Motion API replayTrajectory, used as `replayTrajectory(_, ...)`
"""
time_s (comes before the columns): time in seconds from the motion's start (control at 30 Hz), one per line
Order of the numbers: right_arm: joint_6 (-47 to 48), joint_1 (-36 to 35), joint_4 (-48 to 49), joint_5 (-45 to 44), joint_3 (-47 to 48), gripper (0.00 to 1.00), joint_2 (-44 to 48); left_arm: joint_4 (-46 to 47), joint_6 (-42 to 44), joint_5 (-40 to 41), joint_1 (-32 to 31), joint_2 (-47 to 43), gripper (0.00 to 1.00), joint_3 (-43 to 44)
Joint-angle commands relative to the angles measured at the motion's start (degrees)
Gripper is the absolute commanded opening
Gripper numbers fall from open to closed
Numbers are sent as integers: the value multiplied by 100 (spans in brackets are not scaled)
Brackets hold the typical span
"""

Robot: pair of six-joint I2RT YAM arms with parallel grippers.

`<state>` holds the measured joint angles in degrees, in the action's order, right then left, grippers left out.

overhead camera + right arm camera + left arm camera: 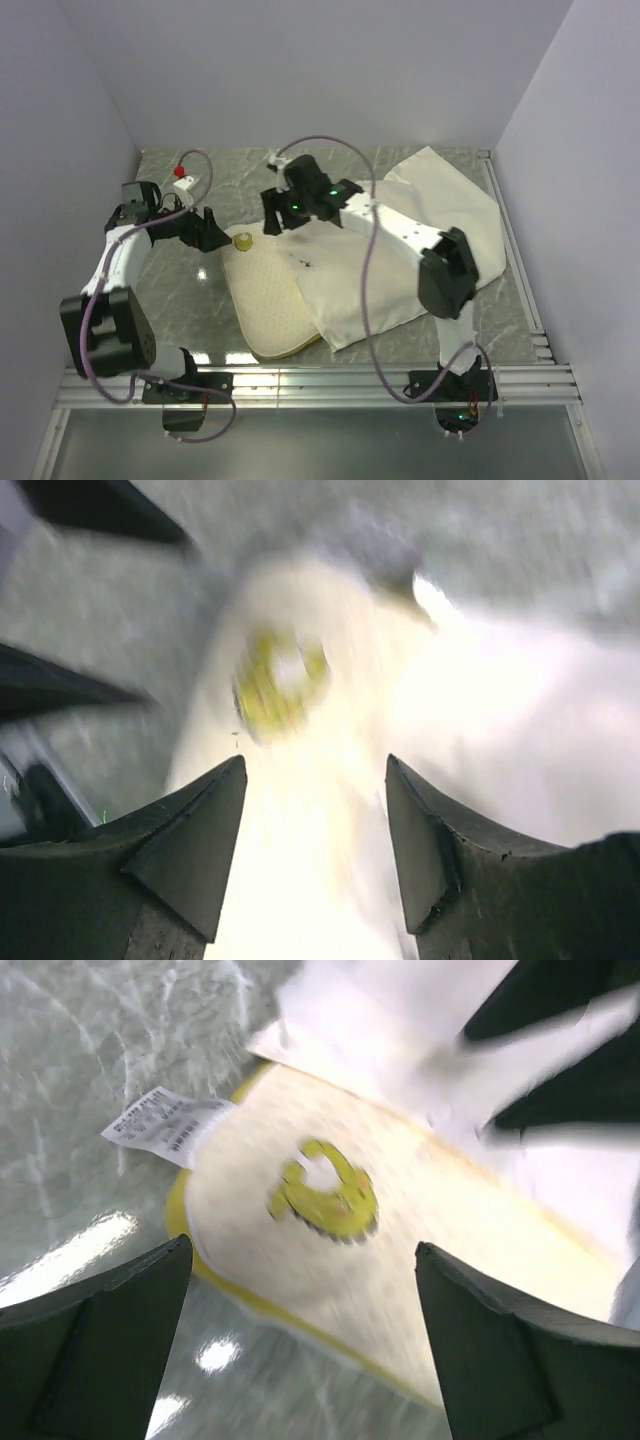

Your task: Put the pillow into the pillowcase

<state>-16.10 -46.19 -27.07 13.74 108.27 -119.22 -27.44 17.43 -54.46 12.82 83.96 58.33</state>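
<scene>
The pillow [268, 300] lies flat at the table's middle, cream with a yellow edge and a round yellow emblem [243, 240] near its far corner. The pillowcase [420, 240] spreads out to its right, its left edge lying over the pillow's right side. My left gripper [205, 232] hovers open just left of the emblem corner, nothing between its fingers. In the left wrist view the pillow [420, 1230], its emblem [325, 1190] and a printed tag [165, 1125] lie beyond the open left gripper [303, 1250]. My right gripper [272, 215] is open above the same corner, over the blurred pillow [310, 860].
A small white camera with a red part [185, 178] sits on the left arm's wrist, at the back left. White walls close in on three sides, and a metal rail [320, 385] runs along the near edge. The left gripper's dark fingers [60, 685] show in the right wrist view.
</scene>
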Motion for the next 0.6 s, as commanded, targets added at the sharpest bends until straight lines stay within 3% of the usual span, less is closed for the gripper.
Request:
replayTrajectory(0.0, 186, 548, -35, 261, -1138, 66, 1662, -2052, 2753, 557, -375, -1073, 99, 171)
replayTrajectory(0.03, 186, 620, 0, 426, -1803, 65, 2196, -2446, 3366, 942, -612, -1249, 99, -12)
replayTrajectory(0.13, 343, 962, -52, 454, -2912, 61, 2885, -2573, 3941, 1533, -1771, -2040, 99, -722)
replayTrajectory(0.27, 1072, 1332, -779, -114, -3636, 52, 3475, -2188, 3988, 2394, -3684, -2901, 99, -1542)
replayTrajectory(0.37, 1477, 1464, -1404, -459, -3866, 45, 3249, -1863, 3707, 2641, -4679, -2965, 97, -1938)
replayTrajectory(0.43, 1557, 1464, -1538, -688, -3875, 43, 2994, -1353, 3375, 2791, -5121, -2842, 92, -2166)
replayTrajectory(0.57, 1557, 1464, -1206, -706, -3603, 43, 2081, -247, 2706, 2993, -6035, -1992, 64, -2299)
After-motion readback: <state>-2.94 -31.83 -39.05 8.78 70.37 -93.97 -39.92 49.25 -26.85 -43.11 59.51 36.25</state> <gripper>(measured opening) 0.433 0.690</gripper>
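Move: The left hand, open, is bound for the pillow's near end, about 24 cm back, 13 cm to its right and 11 cm below; the yellow logo on the pillow's far end lies level with it, 5 cm to the right. From the right hand, the middle of the pillowcase lies some 26 cm to the right, 6 cm back and 14 cm below, the small black print about 8 cm back and 8 cm right. Back along the exposed pillow and to the right sweeps the open left hand, some 25 cm in all, rising slightly before sinking to the pillow's near end, its wrist turning about 60 degrees clockwise; its fingers begin closing on the quilted cover. The right hand swings some 23 cm right over the pillowcase, rises a little, then drops towards the cloth, fingers narrowing and tipping more steeply down. ##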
